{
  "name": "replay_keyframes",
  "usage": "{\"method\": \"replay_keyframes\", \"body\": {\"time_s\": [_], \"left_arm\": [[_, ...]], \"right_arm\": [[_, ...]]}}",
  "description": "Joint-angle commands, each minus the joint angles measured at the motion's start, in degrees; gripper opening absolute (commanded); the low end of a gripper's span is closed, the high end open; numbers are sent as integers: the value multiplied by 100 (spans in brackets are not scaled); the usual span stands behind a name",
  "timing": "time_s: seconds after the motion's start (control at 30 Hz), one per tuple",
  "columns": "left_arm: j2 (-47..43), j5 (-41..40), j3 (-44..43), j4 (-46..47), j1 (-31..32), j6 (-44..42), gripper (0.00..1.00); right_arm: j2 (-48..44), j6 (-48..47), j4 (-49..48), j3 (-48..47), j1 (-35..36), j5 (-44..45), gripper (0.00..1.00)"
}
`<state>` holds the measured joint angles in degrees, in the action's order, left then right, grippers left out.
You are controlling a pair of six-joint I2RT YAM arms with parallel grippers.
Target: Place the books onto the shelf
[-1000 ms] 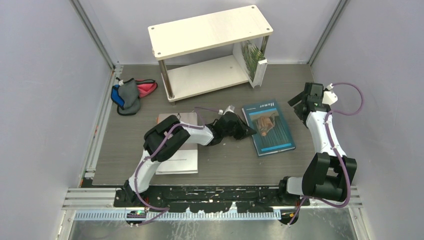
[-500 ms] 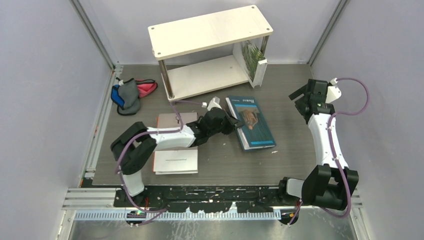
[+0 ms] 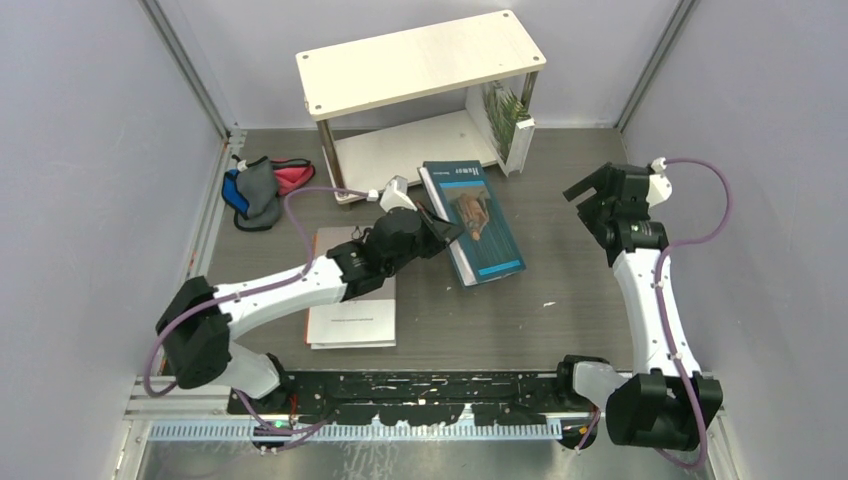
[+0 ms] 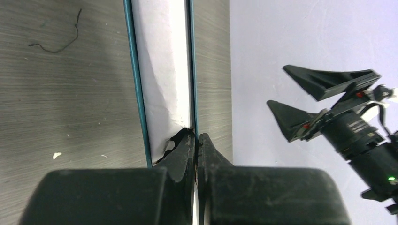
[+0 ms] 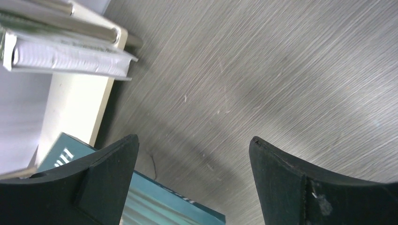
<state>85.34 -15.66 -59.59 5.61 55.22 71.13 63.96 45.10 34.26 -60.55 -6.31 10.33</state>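
Observation:
The teal "Humor" book (image 3: 480, 225) hangs tilted above the table in front of the shelf (image 3: 420, 60). My left gripper (image 3: 440, 228) is shut on the edge of its cover. In the left wrist view the fingertips (image 4: 197, 138) pinch the thin teal cover beside the white page block (image 4: 162, 70). A thick white book with a plant cover (image 3: 508, 125) stands at the right end of the shelf's lower board. A grey-white book (image 3: 350, 320) lies flat under my left arm. My right gripper (image 3: 585, 192) hovers open to the right of the teal book (image 5: 155, 201), holding nothing.
A blue, grey and pink cloth bundle (image 3: 262, 188) lies at the left back of the table. The enclosure walls stand close behind the shelf and along both sides. In the right wrist view the shelf's lower board (image 5: 75, 112) and the white book (image 5: 70, 58) appear at the upper left.
My left arm has stretched out and moved the teal book back and to the left, toward the shelf. The right gripper has shifted slightly left and stayed open.

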Motion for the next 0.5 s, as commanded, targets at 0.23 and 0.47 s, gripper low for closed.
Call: {"method": "replay_keyframes", "body": {"time_s": [0.23, 0.47], "left_arm": [[-1277, -1248, 270, -449, 23, -243, 0], [-1483, -1608, 434, -341, -57, -116, 0]], "right_arm": [[-1142, 664, -793, 1012, 386, -1216, 94], [-1578, 1328, -1226, 1548, 630, -1685, 95]]}}
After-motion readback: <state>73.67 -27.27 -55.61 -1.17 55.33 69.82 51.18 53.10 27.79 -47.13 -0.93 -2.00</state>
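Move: The left gripper already pinches the raised cover edge of the blue book, whose middle lies about 7 cm right, 3 cm ahead and 3 cm below. From this gripper, the lower shelf's free space is some 35 cm ahead, 2 cm left and 15 cm down; the palm book is about 36 cm ahead, 14 cm right, nearly level. The grey-white book lies 25 cm left, 1 cm back, 18 cm lower. From the right gripper, the blue book is 22 cm left, 3 cm back, 3 cm lower. Bring the left gripper about 6 cm to its left with the blue book, rising some 3 cm early and then staying level, turning 10 degrees counter-clockwise; keep the cover pinched. Let the open right gripper follow the book, some 7 cm left and 3 cm back, rolling its left side up and swinging counter-clockwise, without touching it. ##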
